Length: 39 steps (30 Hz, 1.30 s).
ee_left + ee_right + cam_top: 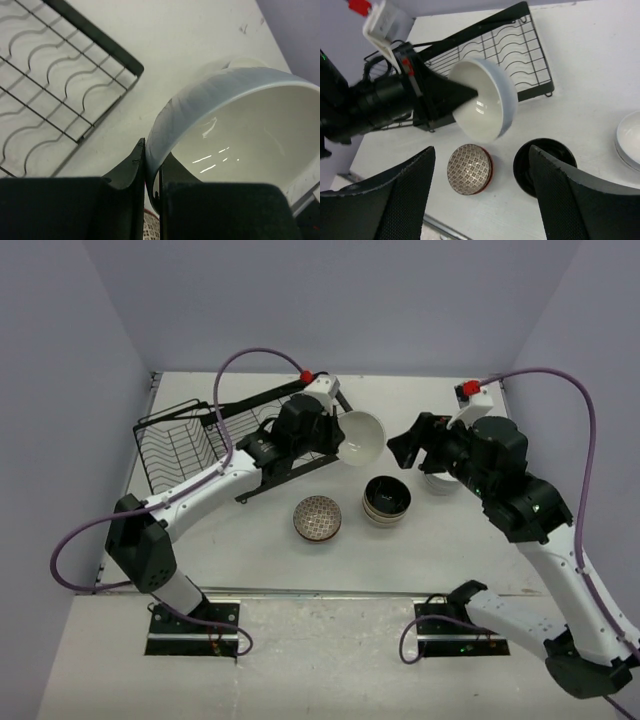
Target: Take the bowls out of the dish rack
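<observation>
My left gripper (338, 435) is shut on the rim of a plain white bowl (362, 435), one finger inside and one outside. It holds the bowl tilted above the table, just right of the black wire dish rack (185, 445). The left wrist view shows the same bowl (240, 135) pinched between the fingers, with the rack's wavy wire tray (60, 75) to the left. My right gripper (412, 448) hangs open and holds nothing. In its wrist view the right gripper (481, 150) faces the held bowl (485, 100) and the rack (520, 45).
A patterned bowl (318, 518) and a stack of dark-inside bowls (386, 500) stand on the table between the arms. A white bowl (440, 483) sits partly under the right gripper. The same bowls appear in the right wrist view: patterned (469, 169), dark (521, 162), white (629, 137).
</observation>
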### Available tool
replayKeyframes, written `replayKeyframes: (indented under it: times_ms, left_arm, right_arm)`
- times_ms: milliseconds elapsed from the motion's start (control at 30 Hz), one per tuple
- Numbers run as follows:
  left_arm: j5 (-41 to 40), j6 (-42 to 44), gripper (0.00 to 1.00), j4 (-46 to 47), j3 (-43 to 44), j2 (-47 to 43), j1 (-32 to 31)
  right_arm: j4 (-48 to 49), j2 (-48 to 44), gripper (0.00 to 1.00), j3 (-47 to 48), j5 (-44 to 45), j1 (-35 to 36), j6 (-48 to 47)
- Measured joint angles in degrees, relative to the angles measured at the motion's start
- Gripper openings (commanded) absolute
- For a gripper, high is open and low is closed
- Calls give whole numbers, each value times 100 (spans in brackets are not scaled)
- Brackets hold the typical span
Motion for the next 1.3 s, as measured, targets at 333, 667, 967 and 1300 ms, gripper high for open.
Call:
replayKeyframes:
  times_ms: [333, 667, 967, 1300]
  left_arm:
    - [256, -638, 0, -13, -420, -144, -256]
    - [343, -767, 0, 103, -420, -199, -310]
    - [269, -750, 100, 184, -422, -339, -350]
    - [-529, -492, 100, -72, -424, -2159, -317]
  right_arm:
    - [-1174, 1775, 33, 1169, 2096, 944, -190]
    - [-1473, 2365, 0, 1274, 2811, 1126, -177]
    - [-1593, 2474, 0, 1274, 3075, 1032, -221]
    - [-1668, 2527, 0, 1132, 1781, -1246, -472]
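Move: The left fingers hold the white bowl by its rim in mid-air, its middle about 5 cm to that hand's right; the open right gripper waits some 11 cm back, 14 cm to the right and 9 cm higher. From the right hand, the held bowl lies roughly 9 cm ahead, 9 cm left and 8 cm below. On the table some 33 cm beneath the right hand, the white stack is about 13 cm ahead and 17 cm right, the tan stack about 5 cm ahead and 1 cm right. While the left hand eases the bowl back about 4 cm and then nearly stops, the right hand comes some 5 cm forward and 8 cm down, rolls its left side down nearly 30 degrees and closes its fingers on the bowl's free rim. Only then do the left fingers open wide and draw away up and to the left, as the right hand keeps its pinch and carries the bowl about 10 cm right, slightly forward and down, towards the white stack. ##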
